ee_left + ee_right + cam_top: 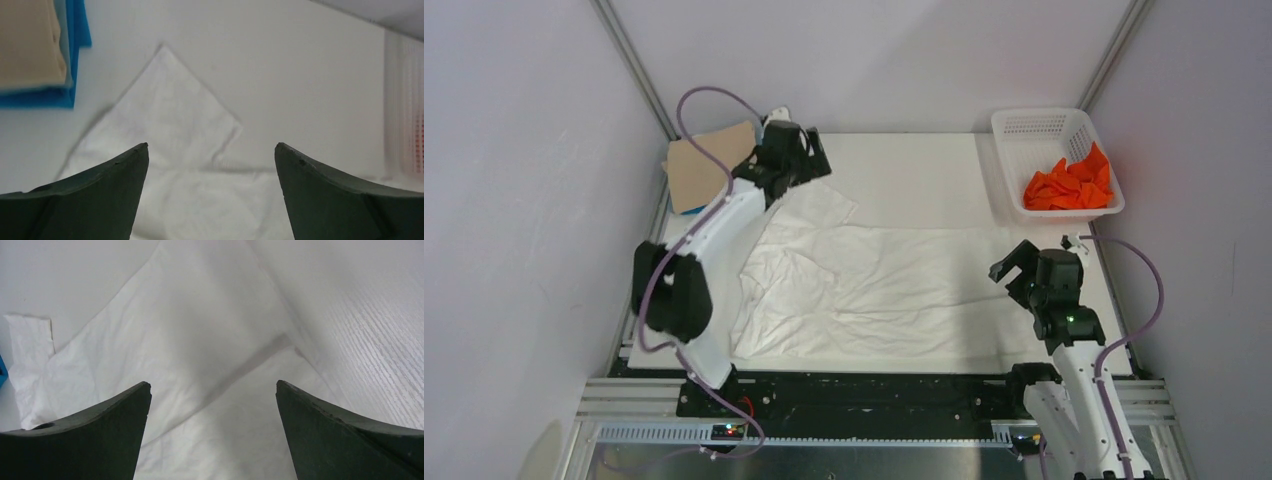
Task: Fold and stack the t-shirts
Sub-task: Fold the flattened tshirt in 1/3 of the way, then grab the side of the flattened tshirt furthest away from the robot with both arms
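Note:
The thin white t-shirt (874, 285) lies spread and wrinkled across the middle of the table; it also shows in the left wrist view (170, 125) and the right wrist view (190, 340). A folded beige-tan shirt (709, 165) lies on a folded blue shirt (692, 208) at the back left; both show in the left wrist view, tan (30, 40) over blue (77, 30). The orange shirt (1069, 185) is crumpled in the basket. My left gripper (809, 160) is open and empty above the white shirt's far-left sleeve. My right gripper (1014, 262) is open and empty at the shirt's right edge.
The white plastic lattice basket (1034, 125) stands at the back right corner; its wall shows in the left wrist view (402, 100). Grey walls enclose the table on three sides. The black rail with the arm bases (864, 395) runs along the near edge.

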Controlling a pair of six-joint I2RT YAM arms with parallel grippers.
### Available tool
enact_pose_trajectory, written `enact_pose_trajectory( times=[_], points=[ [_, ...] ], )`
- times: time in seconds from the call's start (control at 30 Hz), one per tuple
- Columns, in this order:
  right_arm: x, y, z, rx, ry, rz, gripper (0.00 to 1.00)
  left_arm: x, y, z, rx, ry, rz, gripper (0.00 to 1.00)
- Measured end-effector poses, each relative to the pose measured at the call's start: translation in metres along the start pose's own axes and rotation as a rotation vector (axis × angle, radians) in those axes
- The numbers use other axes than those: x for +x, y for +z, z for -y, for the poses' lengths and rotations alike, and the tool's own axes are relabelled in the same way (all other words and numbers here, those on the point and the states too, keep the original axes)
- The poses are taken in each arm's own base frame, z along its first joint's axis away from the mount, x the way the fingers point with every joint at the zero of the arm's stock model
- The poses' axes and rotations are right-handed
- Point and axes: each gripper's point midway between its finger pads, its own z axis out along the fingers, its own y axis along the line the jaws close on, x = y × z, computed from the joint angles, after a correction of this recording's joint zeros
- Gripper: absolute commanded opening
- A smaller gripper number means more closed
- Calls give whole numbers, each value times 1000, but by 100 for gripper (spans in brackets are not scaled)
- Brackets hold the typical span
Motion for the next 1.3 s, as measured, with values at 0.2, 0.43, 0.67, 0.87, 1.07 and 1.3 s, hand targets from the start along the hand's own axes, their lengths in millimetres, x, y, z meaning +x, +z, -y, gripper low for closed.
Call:
enact_pose_trajectory(
  times=[0.2, 0.43, 0.67, 0.87, 1.07, 1.3],
  points=[
    [5, 7, 3, 16, -18, -37, 99, -47, 97, -4, 39, 26, 13, 100],
    [18, 17, 4, 25, -44, -116, 99, -12, 179, -30, -71, 85, -65, 100],
    [21, 22, 6, 27, -33, -147, 99, -18, 206, -30, -79, 12, -57, 100],
    [22, 21, 4, 11, -38, -154, 99, -10, 219, -40, -48, -156, -110, 100],
    [19, 18, 2, -1, -41, -139, 99, 3, 228, -53, -68, -259, -152, 100],
    [18, 18, 2, -3, -44, -134, 100, 14, 222, -40, -17, -270, -194, 98]
  ],
)
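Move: The white t-shirt's far sleeve corner lies about 17 cm ahead of the left hand, 2 cm to its left and some 17 cm below. The sleeve's other corner is about 10 cm ahead and 7 cm right, while the middle of the shirt's body is 12 cm back and 11 cm right, both equally low. The folded stack stands level with the far corner, about 20 cm left of the hand. From the right hand the far corner is roughly 37 cm ahead, 37 cm left and 10 cm below. Forward and then down in a quick arc, the left hand reaches about 17 cm out beyond the shirt's body and sinks about 15 cm onto the far sleeve corner, first nearly level, then steeply. Its wrist tips down some 10 degrees and rolls its left side lower, the wide-open fingers ending around the corner. The open right hand sinks slightly above the shirt's right end. ##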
